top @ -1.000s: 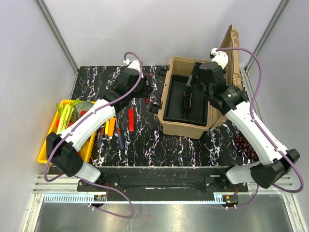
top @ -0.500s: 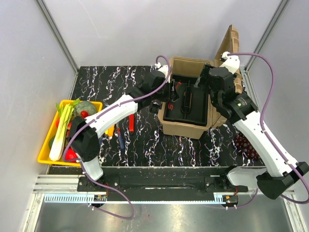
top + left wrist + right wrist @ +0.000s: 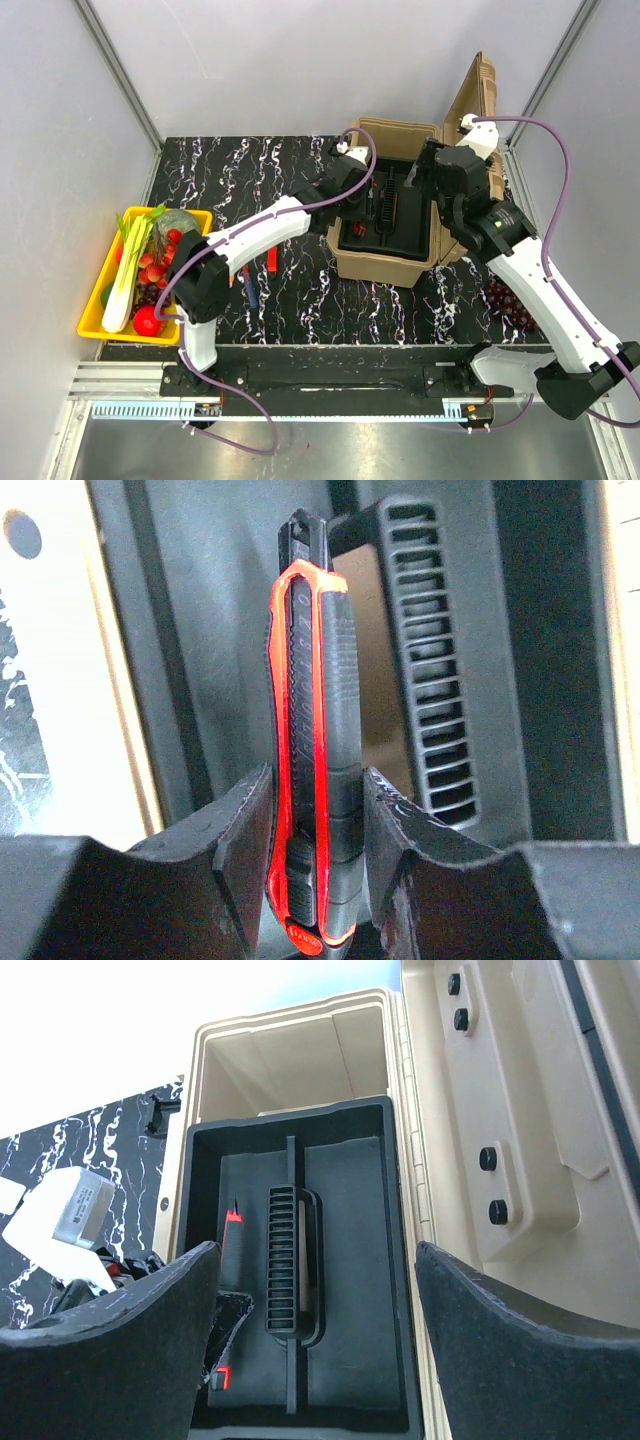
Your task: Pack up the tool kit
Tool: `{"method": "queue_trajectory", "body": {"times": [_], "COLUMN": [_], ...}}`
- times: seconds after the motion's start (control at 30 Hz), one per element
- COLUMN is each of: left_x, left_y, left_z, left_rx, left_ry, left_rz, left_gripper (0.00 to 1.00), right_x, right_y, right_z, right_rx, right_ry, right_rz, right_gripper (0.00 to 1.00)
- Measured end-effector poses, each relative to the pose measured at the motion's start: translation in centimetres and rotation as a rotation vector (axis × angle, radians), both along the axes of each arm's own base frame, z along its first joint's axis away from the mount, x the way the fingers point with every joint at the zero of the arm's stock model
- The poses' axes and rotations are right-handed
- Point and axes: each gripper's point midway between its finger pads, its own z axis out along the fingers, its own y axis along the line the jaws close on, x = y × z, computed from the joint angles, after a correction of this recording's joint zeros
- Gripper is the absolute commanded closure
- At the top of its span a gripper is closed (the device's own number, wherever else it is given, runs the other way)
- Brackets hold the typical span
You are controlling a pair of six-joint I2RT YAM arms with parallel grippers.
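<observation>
The tan toolbox [image 3: 380,265] stands at the back right, its lid [image 3: 478,95] raised and its black inner tray [image 3: 190,630] showing. My left gripper [image 3: 318,785] is shut on a red and black utility knife [image 3: 310,680], held lengthwise just above the tray's left half, beside the tray's slotted handle [image 3: 430,680]. From above, the left gripper [image 3: 368,197] hovers over the box. My right gripper [image 3: 315,1250] hangs open and empty above the tray [image 3: 350,1260], near the lid. The knife's red tip [image 3: 232,1218] shows below it.
A red-handled tool [image 3: 271,262] and a blue-handled one [image 3: 251,293] lie on the black marbled table left of the box. A yellow tray [image 3: 95,300] of vegetables sits at the left edge. Dark grapes [image 3: 505,300] lie right of the box.
The left arm has swung right from the back of the table to over the toolbox tray, carrying the knife. The right gripper has drawn back slightly toward the lid.
</observation>
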Motion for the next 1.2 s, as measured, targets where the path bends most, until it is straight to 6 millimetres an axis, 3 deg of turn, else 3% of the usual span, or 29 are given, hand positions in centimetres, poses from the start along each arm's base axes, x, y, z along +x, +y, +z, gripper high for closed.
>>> {"method": "queue_trajectory", "body": {"times": [0.13,0.43,0.7,1.0,1.2], "left_x": [-0.3,-0.2,0.0,0.0,0.0], "left_y": [0.6,0.9,1.1,2.3,3.8], "left_z": [-1.0,-1.1,-0.6,1.8,4.8], "left_rx": [0.052,0.079,0.084,0.074,0.056], "left_ry": [0.008,-0.012,-0.023,-0.060,-0.111], "left_rz": [0.036,0.070,0.089,0.123,0.168], "left_gripper": [0.85,0.57,0.50,0.39,0.34], "right_x": [-0.1,-0.1,-0.1,-0.1,0.3], "right_y": [0.0,0.0,0.0,0.2,1.4], "right_z": [-0.1,-0.3,-0.3,-0.3,-1.3], "right_rx": [-0.002,-0.005,-0.004,0.001,0.003], "right_ry": [0.002,0.005,0.005,0.006,0.039], "right_rz": [0.001,0.001,0.002,0.015,0.066], "right_gripper": [0.16,0.16,0.16,0.15,0.15]}}
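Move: My left hand already holds the utility knife just above the tool tray; its spot in the tray's left compartment lies practically beneath the fingers, about 1 cm ahead, level sideways and some 2 cm lower. The tray's black handle stands about 5 cm to the right and 2 cm ahead; the box's left rim runs about 6 cm to the left, level with the hand. From my right hand that spot is roughly 12 cm left, 3 cm ahead and 18 cm below. I ease the knife down about 1 cm with my left hand into the tray's left compartment, beside the handle, and hold it there briefly. Then I open the fingers to let it go and lift away, some 6 cm up while drifting about 3 cm left towards the box's rim. Right at the end my right hand begins to ease left and down. ##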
